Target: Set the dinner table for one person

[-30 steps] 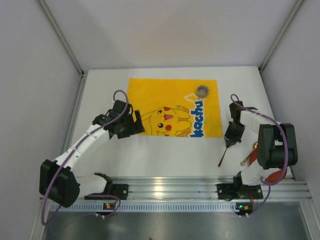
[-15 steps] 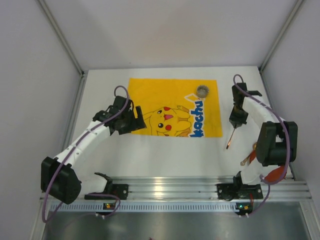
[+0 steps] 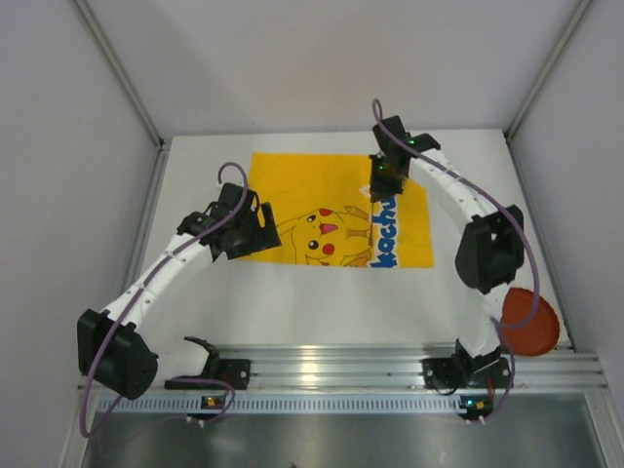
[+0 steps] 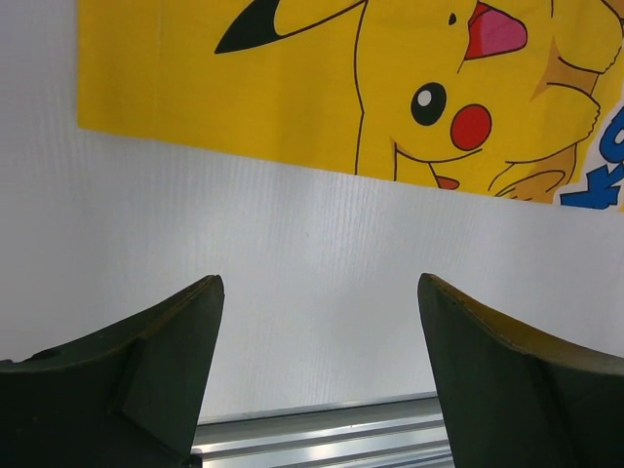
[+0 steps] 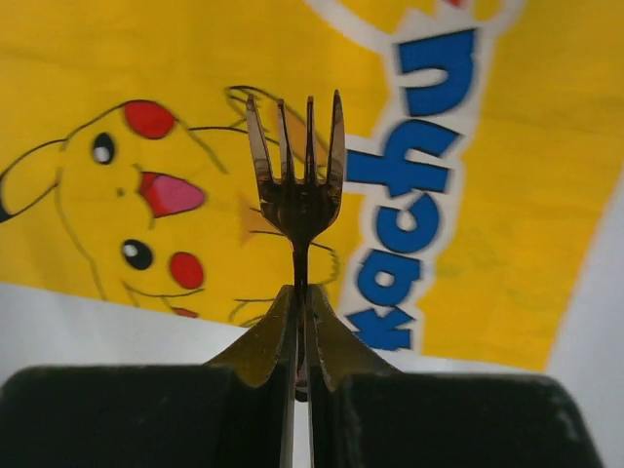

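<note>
My right gripper [image 5: 302,292] is shut on the thin neck of a dark metal fork [image 5: 298,190]. Its tines point away from the wrist, above the yellow cartoon mat [image 5: 546,195]. From above, that gripper [image 3: 382,185] hangs over the mat's far right part [image 3: 322,185], by the blue lettering. My left gripper [image 4: 320,288] is open with nothing between its fingers, above the white dinner table [image 4: 292,244]. In the top view it [image 3: 261,237] sits at the mat's left edge. The table [image 3: 292,292] carries the mat at its middle.
A round red plate [image 3: 531,324] lies at the near right corner of the table, partly behind the right arm. The ribbed aluminium rail [image 3: 331,370] runs along the near edge and shows between the left fingers [image 4: 322,434]. Grey walls enclose the table.
The right arm has swung from the table's right side up and left over the mat, carrying the fork, and now covers the small grey round thing there. The left gripper has barely shifted.
</note>
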`<state>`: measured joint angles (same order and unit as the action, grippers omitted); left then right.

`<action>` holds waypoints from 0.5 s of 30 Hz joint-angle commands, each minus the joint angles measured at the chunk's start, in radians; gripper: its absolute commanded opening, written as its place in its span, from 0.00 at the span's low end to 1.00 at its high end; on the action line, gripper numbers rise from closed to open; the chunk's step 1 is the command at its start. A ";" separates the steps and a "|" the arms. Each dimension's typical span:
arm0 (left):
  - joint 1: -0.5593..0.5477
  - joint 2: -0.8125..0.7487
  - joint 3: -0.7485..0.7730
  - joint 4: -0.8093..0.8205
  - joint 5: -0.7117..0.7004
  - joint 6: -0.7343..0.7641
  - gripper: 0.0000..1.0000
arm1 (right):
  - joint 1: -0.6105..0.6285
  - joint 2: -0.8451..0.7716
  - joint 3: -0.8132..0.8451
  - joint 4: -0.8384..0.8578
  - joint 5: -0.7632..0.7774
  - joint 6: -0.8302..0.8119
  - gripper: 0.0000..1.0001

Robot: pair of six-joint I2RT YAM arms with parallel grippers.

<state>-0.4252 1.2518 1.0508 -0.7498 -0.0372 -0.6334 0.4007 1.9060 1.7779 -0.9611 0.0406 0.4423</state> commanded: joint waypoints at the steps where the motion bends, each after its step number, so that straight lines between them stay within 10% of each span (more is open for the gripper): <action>1: -0.001 -0.066 0.064 -0.069 -0.062 -0.002 0.86 | 0.041 0.119 0.138 0.063 -0.219 0.053 0.00; 15: -0.001 -0.239 0.094 -0.272 -0.173 -0.061 0.86 | 0.210 0.632 0.603 0.456 -0.550 0.476 0.00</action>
<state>-0.4252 1.0546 1.1130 -0.9382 -0.1596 -0.6807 0.5518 2.4813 2.2734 -0.6464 -0.4305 0.7918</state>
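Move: The right hand, holding the fork, is bound for the left third of the yellow placemat, about 25 cm to its left, level with it fore-and-aft and some 14 cm below. The Pikachu face on the mat lies roughly 11 cm left and 6 cm back; the cup stands some 6 cm ahead and 6 cm to the right. From the left hand, that part of the mat is about 12 cm straight ahead and 14 cm below. Leftward and fast, the right hand sweeps the fork about 22 cm across the placemat, away from the cup and towards the mat's left part, easing forward and sinking some 5 cm as the wrist rolls about 35 degrees, left side up; its fingers keep their grip. The left hand, empty and still open, rises about 5 cm while drawing left and back. ##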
